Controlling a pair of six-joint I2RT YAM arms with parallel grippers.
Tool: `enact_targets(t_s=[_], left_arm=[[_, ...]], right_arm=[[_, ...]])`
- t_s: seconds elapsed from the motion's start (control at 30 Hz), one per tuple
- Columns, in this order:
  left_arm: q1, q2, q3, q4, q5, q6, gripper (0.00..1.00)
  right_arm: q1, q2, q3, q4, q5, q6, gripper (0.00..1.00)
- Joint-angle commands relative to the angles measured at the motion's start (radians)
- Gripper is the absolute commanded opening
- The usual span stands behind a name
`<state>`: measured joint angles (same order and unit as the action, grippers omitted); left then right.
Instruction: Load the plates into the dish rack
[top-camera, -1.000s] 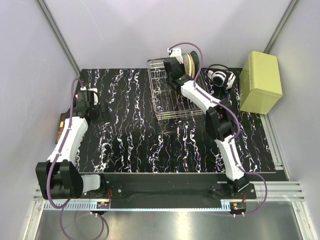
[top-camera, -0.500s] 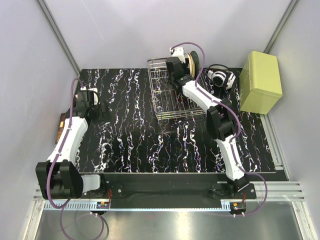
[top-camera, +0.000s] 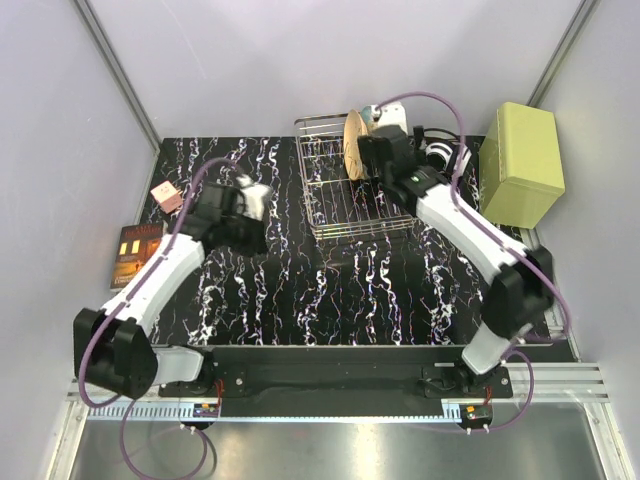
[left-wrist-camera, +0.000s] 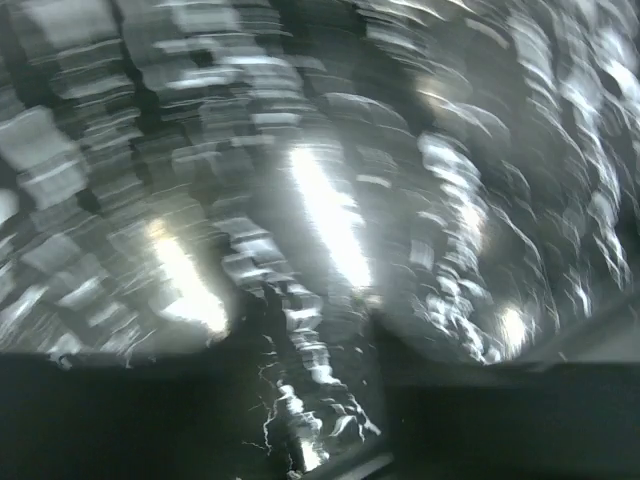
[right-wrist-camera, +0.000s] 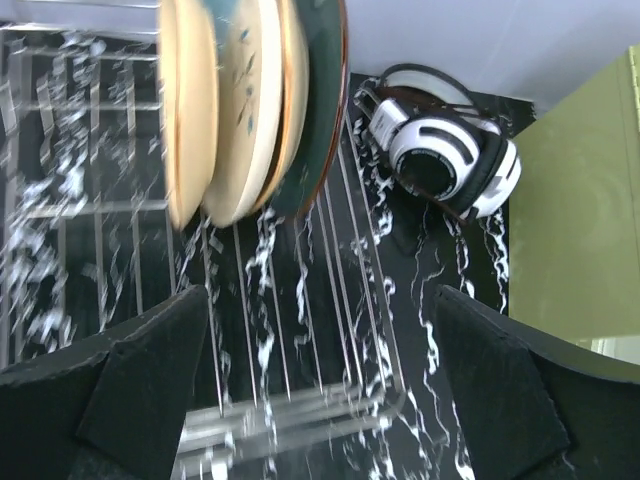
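The plates stand on edge side by side at the far end of the dish rack (top-camera: 345, 205), whose chrome rods (right-wrist-camera: 300, 330) show in the right wrist view. They are tan plates (right-wrist-camera: 190, 100), one showing leaf motifs (right-wrist-camera: 248, 95), and a dark teal one (right-wrist-camera: 322, 100). The top view shows one tan plate (top-camera: 353, 150). My right gripper (top-camera: 383, 152) hangs just right of them, open and empty (right-wrist-camera: 320, 390), its fingers (right-wrist-camera: 120, 400) wide apart. My left gripper (top-camera: 250, 215) is over the table left of the rack. Its wrist view is only motion blur, so its jaws cannot be made out.
White headphones (top-camera: 442, 155) (right-wrist-camera: 445, 165) lie right of the rack. A pale green box (top-camera: 520, 165) (right-wrist-camera: 580, 230) stands at the far right. A small pink object (top-camera: 165, 196) and a brown book (top-camera: 135, 255) lie at the table's left edge.
My right gripper has opened, letting go of a plate in the rack, and shifted right. The left arm has swung from the table's left edge towards the middle.
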<state>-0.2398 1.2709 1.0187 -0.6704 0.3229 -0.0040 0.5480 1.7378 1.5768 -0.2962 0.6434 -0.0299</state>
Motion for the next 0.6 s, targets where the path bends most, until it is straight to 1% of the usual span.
enact_targets(t_s=[0.0,0.03,0.13,0.2,0.23,0.3,0.37,0.43,0.57], left_arm=[[-0.136,0.091,0.043,0.031,0.172,0.107,0.00],[-0.179,0.117,0.070,0.029,0.179,0.114,0.00],[-0.240,0.224,0.125,0.028,0.209,0.111,0.00],[-0.269,0.304,0.194,0.025,0.217,0.121,0.00],[-0.295,0.330,0.239,0.023,0.216,0.136,0.00],[-0.322,0.411,0.291,0.019,0.215,0.151,0.00],[-0.329,0.470,0.377,0.005,0.222,0.156,0.00],[-0.335,0.554,0.466,0.002,0.223,0.147,0.00],[-0.339,0.715,0.619,-0.046,0.219,0.141,0.00]], right_arm=[[-0.006,-0.173,-0.165,-0.116,-0.192,-0.016,1.00],[-0.013,-0.194,-0.184,-0.132,-0.274,-0.018,1.00],[-0.023,-0.285,-0.259,-0.173,-0.381,-0.002,1.00],[-0.026,-0.355,-0.314,-0.233,-0.409,0.025,1.00],[-0.031,-0.398,-0.345,-0.251,-0.430,0.080,1.00],[-0.039,-0.434,-0.373,-0.279,-0.421,0.096,1.00],[-0.051,-0.463,-0.408,-0.271,-0.395,0.094,1.00],[-0.095,-0.481,-0.432,-0.255,-0.381,0.097,1.00],[-0.141,-0.480,-0.434,-0.235,-0.363,0.084,1.00]])
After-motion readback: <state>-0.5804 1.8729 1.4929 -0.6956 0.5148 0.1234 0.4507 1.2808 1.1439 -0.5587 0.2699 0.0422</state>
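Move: The dish rack's middle lies about 19 cm ahead of the left hand, 23 cm to its right and 10 cm lower; the rack's near left corner is only about 4 cm ahead and 14 cm right. From the right hand the rack's middle is some 2 cm ahead, 12 cm left and 21 cm down. The plates stand about 12 cm ahead of that hand, 7 cm left and 13 cm lower; the headphones, 8 cm ahead, 7 cm right and 22 cm down. Sweeping right about 17 cm towards the rack's near left corner, the left hand snaps its empty fingers shut, sinks slightly and turns some 30 degrees clockwise, dipping back a little before coming forward. The right hand, already free and wide open, backs away from the plates by about 13 cm, sinking and tipping its fingers down, then eases to its left over the rack's near right part. ##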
